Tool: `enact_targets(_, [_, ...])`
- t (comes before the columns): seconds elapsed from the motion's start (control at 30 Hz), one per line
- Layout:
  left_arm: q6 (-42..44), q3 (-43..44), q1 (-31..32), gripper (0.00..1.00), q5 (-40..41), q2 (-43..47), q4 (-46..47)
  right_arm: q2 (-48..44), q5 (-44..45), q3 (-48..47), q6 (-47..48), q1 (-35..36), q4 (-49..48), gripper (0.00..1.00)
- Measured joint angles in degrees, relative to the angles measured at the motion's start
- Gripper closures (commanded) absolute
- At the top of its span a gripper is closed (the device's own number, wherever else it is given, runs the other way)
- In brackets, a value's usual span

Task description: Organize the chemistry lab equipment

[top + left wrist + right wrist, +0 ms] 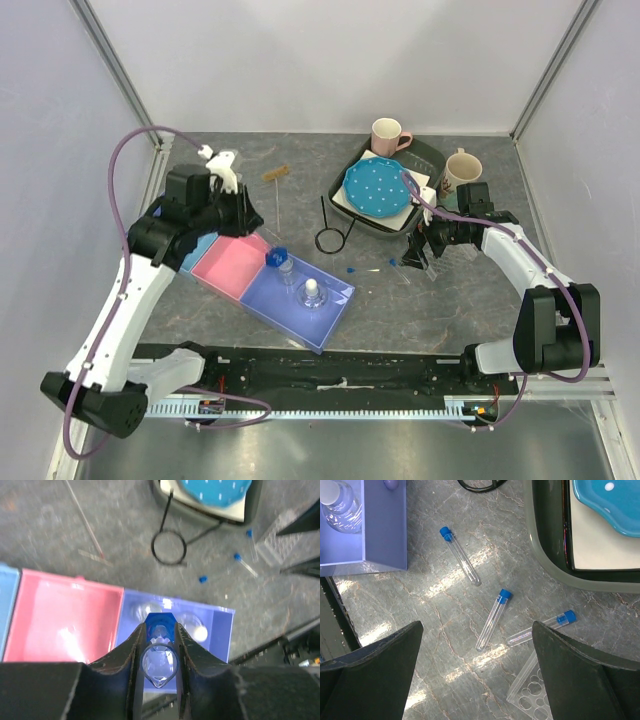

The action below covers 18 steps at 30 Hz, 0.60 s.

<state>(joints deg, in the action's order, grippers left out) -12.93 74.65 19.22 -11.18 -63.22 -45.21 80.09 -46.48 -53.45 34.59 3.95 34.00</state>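
Observation:
My left gripper [159, 635] is shut on a small clear cylinder [160, 661] with a pouring lip and a blue hexagonal piece [160, 621] at its far end. It hangs over the purple compartment [220, 625], where two clear little bottles [313, 293] stand. My right gripper [477, 625] is open above three blue-capped tubes [491, 620] that lie loose on the table. A corner of the clear tube rack [530, 695] sits under its right finger. The black wire ring [331, 240] lies on the table between the two arms.
A pink compartment [225, 265] adjoins the purple one. At the back right a dark tray [545, 545] holds the blue dotted plate [378, 188], with two mugs [388, 133] near it. Thin sticks [275, 200] lie at the back left.

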Motion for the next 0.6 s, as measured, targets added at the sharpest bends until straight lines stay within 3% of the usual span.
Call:
enact_targets(0.27, [-2.7, -11.2, 0.0, 0.85, -4.5, 9.0, -7.3, 0.0, -0.2, 0.0, 0.0, 0.0, 0.0, 0.02])
enact_targets(0.6, [-11.4, -26.2, 0.0, 0.84, -15.0, 10.0, 1.6, 0.0, -0.2, 0.0, 0.0, 0.0, 0.0, 0.02])
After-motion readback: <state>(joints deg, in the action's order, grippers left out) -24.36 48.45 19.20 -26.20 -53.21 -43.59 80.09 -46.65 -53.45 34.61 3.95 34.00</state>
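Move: The left hand already holds the blue-footed cylinder; its place, the empty near part of the blue compartment, lies about 7 cm back, 9 cm to the right and 27 cm below. From that hand, the stoppered flask is some 4 cm back and 14 cm right, the empty glass 2 cm ahead and 8 cm right, the pink compartment 7 cm ahead and 5 cm left. That near spot lies roughly 31 cm left and 7 cm back of the idle right hand, 10 cm below. Back towards its base and down, the left hand brings the cylinder to the near part of the blue compartment, about 9 cm back and 11 cm lower, the backward run easing while the sinking goes on. The wrist tips the fingers some 25 degrees further down, and they keep their pinch on the cylinder. ##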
